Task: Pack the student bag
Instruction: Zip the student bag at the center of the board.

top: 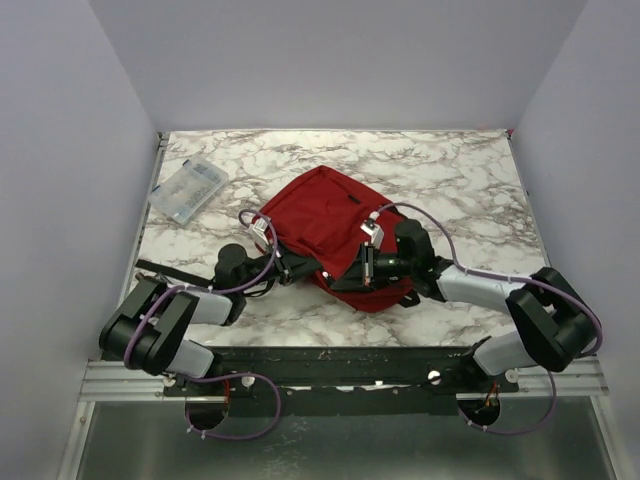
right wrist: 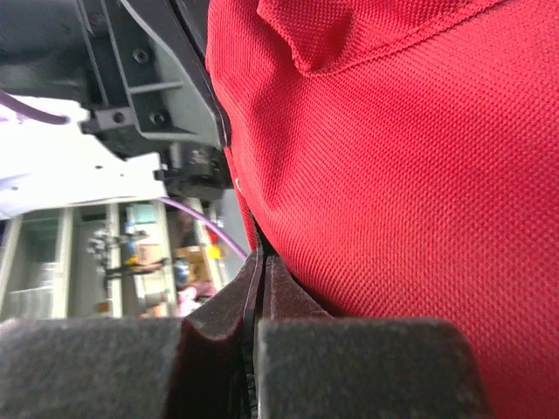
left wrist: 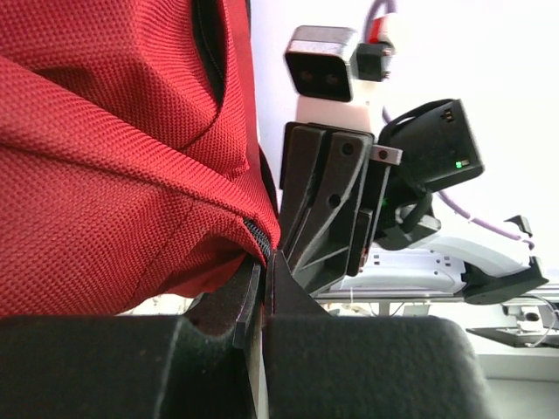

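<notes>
The student bag (top: 330,222), dark red fabric, lies in the middle of the marble table. Both grippers meet at its near edge. My left gripper (top: 298,268) is shut on the bag's edge where the zipper (left wrist: 255,237) runs down between its fingertips (left wrist: 262,266); red fabric (left wrist: 105,157) fills that view's left side. From the right, my right gripper (top: 364,266) is shut on a thin fold of the bag's seam (right wrist: 260,260), with the bag (right wrist: 402,166) bulging above it. Each wrist view shows the other gripper close by: the right one (left wrist: 332,196) and the left one (right wrist: 148,78).
A clear plastic case (top: 188,190) lies at the table's far left. A black strap (top: 170,270) trails from the bag toward the left edge. Purple cables (top: 450,245) loop over both arms.
</notes>
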Controlling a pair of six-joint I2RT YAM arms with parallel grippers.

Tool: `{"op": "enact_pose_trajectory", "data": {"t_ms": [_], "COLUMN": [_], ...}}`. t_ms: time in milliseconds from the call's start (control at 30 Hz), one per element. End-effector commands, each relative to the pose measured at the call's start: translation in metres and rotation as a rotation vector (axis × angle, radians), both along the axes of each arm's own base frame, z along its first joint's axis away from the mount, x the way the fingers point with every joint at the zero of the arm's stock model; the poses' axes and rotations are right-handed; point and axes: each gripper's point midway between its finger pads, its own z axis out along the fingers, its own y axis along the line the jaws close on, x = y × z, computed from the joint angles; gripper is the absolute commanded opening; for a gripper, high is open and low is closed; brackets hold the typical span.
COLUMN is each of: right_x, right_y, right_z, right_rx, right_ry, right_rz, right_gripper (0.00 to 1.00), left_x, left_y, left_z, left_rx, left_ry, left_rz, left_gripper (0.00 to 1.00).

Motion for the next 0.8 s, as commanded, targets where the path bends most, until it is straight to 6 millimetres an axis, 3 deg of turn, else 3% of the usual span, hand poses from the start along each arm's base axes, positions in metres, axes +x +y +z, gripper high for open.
{"op": "enact_pose_trajectory", "data": {"t_ms": [0,67,200,367,500,600,700,767], "right_x": [0.001,0.000,-0.005,-0.011,-0.002,0.004,0.007,0.007], "right_y": [-0.016,-0.024,-0.039,-0.040,-0.066,-0.097,-0.121,-0.124], "right_z": [-0.012,-0.018,-0.035,-0.049,-0.059,-0.058,-0.061,-0.061], "right_rx": [-0.166,-0.236,-0.363,-0.419,-0.710,-0.900,-0.984,-0.988], "right_ry": [-0.126,-0.178,-0.132,-0.077,-0.168,-0.204,-0.225,-0.222], "right_rz": [0.021,0.053,0.062,0.047,-0.041,-0.122,-0.199,-0.227], "right_gripper": [0.00,0.00,0.00,0.00,0.00,0.00,0.00,0.00], "left_x": [0.019,0.027,0.044,0.049,0.056,0.067,0.073,0.074], "left_y": [0.007,0.017,0.042,0.059,0.082,0.107,0.131,0.138], "left_z": [0.002,-0.014,-0.023,-0.020,-0.023,-0.025,-0.028,-0.028], "left_rx": [0.133,0.279,0.538,0.611,0.709,0.780,0.813,0.802], "left_ry": [-0.057,-0.029,-0.015,-0.036,-0.014,0.014,0.074,0.092], "left_rz": [0.032,0.061,0.130,0.184,0.284,0.402,0.487,0.493], "left_gripper": [0.00,0.00,0.00,0.00,0.00,0.00,0.00,0.00]}}
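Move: The bag's middle is about 7 cm ahead and 4 cm right of the left hand, which already pinches the zip end; its left corner is about 9 cm ahead and 11 cm left of that hand. From the right hand, just shut on the zip edge, the black strap at the bag's front right is some 15 cm right and 3 cm back, with the bag's middle 10 cm ahead and 1 cm right. All lie a few centimetres lower. The bag's zip edge is drawn out between two shut grips as the hands part: the left hand keeps its pinch, going forward, then mainly left, about 9 cm, towards the left corner and slightly down. The right hand, still gripping near the zip, goes about 7 cm right and 4 cm down towards the strap. Both hands' fingers tip downward some 40 degrees. ##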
